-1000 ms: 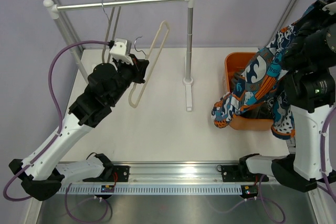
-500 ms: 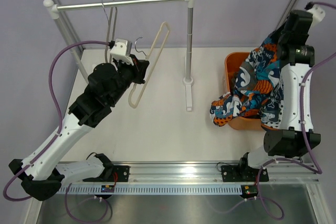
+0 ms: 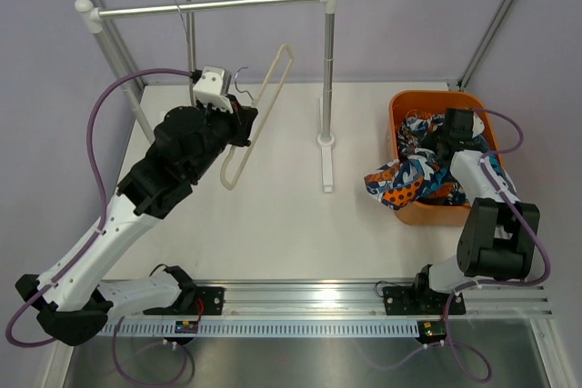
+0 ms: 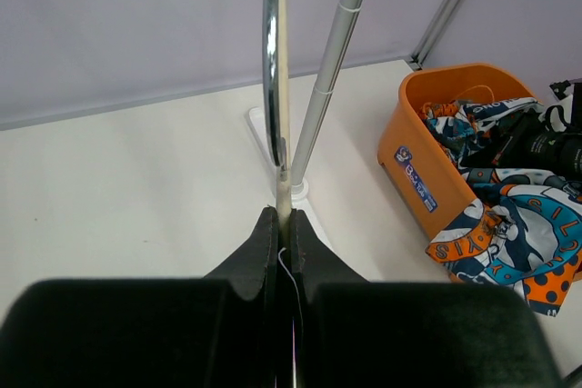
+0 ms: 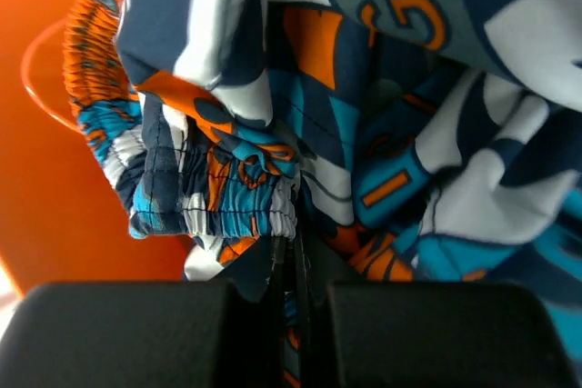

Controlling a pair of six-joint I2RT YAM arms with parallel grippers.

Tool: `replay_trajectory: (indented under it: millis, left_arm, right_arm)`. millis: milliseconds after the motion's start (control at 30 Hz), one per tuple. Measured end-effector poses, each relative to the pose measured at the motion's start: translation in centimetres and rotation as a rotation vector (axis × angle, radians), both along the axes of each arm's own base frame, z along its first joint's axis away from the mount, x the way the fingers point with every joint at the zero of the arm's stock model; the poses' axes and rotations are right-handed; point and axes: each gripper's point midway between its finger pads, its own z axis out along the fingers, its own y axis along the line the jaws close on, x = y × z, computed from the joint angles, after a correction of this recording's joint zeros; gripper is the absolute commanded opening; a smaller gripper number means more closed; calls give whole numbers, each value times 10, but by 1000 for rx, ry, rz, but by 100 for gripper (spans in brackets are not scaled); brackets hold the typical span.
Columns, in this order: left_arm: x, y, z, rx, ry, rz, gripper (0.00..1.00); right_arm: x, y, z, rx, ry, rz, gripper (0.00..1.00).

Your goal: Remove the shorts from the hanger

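The shorts (image 3: 409, 177), in a teal, orange, white and black print, lie bunched in the orange bin (image 3: 427, 99), with one part spilling over its left wall onto the table. My right gripper (image 3: 444, 143) is down in the bin. In the right wrist view it (image 5: 296, 247) is shut on a fold of the shorts (image 5: 409, 134) by the gathered waistband. The cream hanger (image 3: 265, 102) is bare and tilted above the table, left of the rack post. My left gripper (image 3: 239, 124) is shut on its bar, seen edge-on in the left wrist view (image 4: 284, 220).
A metal clothes rail (image 3: 209, 6) spans the back on two posts. The right post (image 3: 327, 70) stands on a white foot (image 3: 326, 165) mid-table. A second cream hanger (image 3: 189, 43) hangs from the rail near the left gripper. The bin (image 4: 427, 165) sits at the right table edge.
My right arm has swung down from high at the right and lowered the shorts into the orange bin. The left arm and the hanger have stayed in place.
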Motion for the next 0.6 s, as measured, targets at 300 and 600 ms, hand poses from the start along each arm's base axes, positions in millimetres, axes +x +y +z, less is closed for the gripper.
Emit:
replay_trajectory:
  millis: [300, 600]
  left_arm:
    - [-1, -2, 8, 42, 37, -17, 0]
    - [15, -10, 20, 99, 64, 6, 0]
  right_arm:
    - [6, 1, 27, 0, -95, 2, 57]
    - [-7, 3, 135, -62, -327, 27, 76]
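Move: My right hand's fingers are still shut on the shorts down inside the orange basket; the basket's middle is about 5 cm back, 2 cm right and some 3 cm lower, and a leg hangs over the near-left rim, roughly 12 cm back and 11 cm left. From my left hand, holding the bare hanger, the rail's middle is some 14 cm ahead, 8 cm left and 12 cm up; the rail's right end is about 14 cm ahead, 14 cm right and 12 cm up. I open my right fingers wide to let go of the shorts and lift that hand almost straight up out of the heap, about 13 cm, tipping the fingers up some 20 degrees as it climbs. My left hand keeps its pinch on the hanger and eases it up a couple of centimetres, then also forward, towards the rail, tilting slightly. ##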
